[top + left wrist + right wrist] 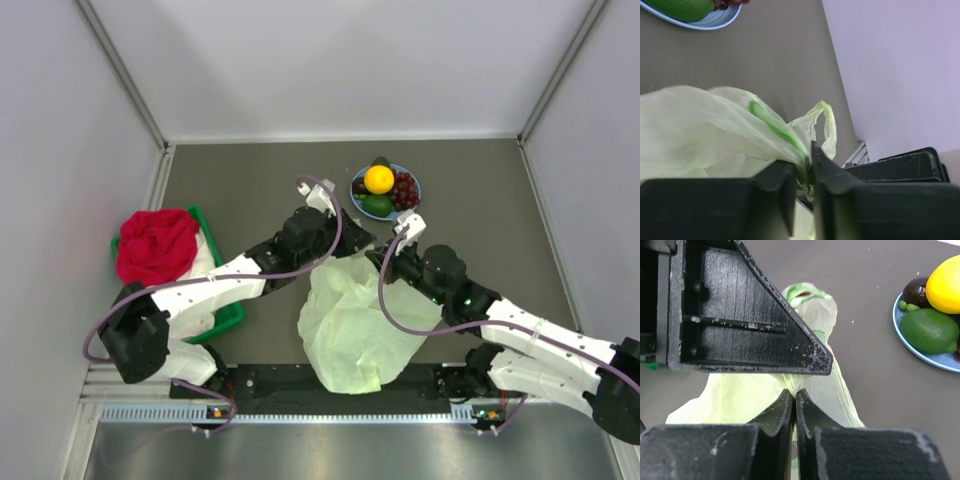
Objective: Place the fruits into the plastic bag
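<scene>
The pale yellow-green plastic bag [355,325] hangs from both grippers between the arms. My left gripper [345,246] is shut on a bunched fold at its top edge, where film shows between the fingers [803,161]. One loop handle [826,125] hangs free beyond them. My right gripper [395,262] is shut on the bag [825,365], a thin fold pinched at its tips [794,392]. The fruits sit on a blue plate [398,214] behind the bag: an orange-yellow citrus [379,179], dark red grapes [404,188], a green fruit [377,205] and a small dark fruit [360,187].
A green basket [230,315] at the left holds a red cloth [155,245] and a white cloth [205,262]. In the right wrist view, the left gripper's black body [740,315] is close above my right fingers. Grey walls enclose the table.
</scene>
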`<state>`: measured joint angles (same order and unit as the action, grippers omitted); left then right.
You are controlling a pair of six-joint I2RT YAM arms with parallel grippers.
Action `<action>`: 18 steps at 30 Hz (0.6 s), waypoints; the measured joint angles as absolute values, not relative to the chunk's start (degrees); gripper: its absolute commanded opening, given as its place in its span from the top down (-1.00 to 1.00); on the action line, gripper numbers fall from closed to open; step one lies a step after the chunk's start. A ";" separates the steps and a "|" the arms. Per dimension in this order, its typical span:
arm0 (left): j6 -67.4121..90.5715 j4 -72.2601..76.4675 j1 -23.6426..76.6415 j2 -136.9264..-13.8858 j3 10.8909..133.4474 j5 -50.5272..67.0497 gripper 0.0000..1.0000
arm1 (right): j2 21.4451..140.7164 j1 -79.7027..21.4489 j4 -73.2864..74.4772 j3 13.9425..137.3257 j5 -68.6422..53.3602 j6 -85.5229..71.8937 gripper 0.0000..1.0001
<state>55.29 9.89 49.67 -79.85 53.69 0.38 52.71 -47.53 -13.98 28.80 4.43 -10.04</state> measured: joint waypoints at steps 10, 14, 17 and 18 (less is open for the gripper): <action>49.47 6.83 42.94 -79.92 57.10 8.75 1.00 | 52.25 -47.72 -8.95 29.87 6.00 -12.27 -0.34; 45.52 4.86 37.32 -79.90 61.58 16.16 1.00 | 51.51 -47.83 -1.83 34.35 9.91 -15.25 -0.45; 40.80 1.13 34.04 -79.90 66.48 21.63 1.00 | 49.78 -47.72 1.52 37.52 11.90 -17.98 -0.47; 38.79 -0.54 33.39 -79.90 68.60 23.33 1.00 | 48.97 -47.18 2.37 38.54 11.88 -19.09 -0.46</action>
<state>38.79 -0.54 33.39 -79.90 68.60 23.33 48.97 -47.18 2.37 38.54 11.88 -19.09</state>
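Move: The gathered rim of the plastic bag sits right at both hands: between the left fingers, not yet fully shut, and pinched in the right. From the left hand, the bag's body lies about 12 cm back, 3 cm left and 15 cm below. The fruit bowl is some 21 cm ahead, 5 cm right and 17 cm below, its avocado roughly 18 cm ahead, 3 cm right and 16 cm below. Left pinches the bag's rim and lifts about 8 cm, also forward-left, while right opens, lets go and rises. ##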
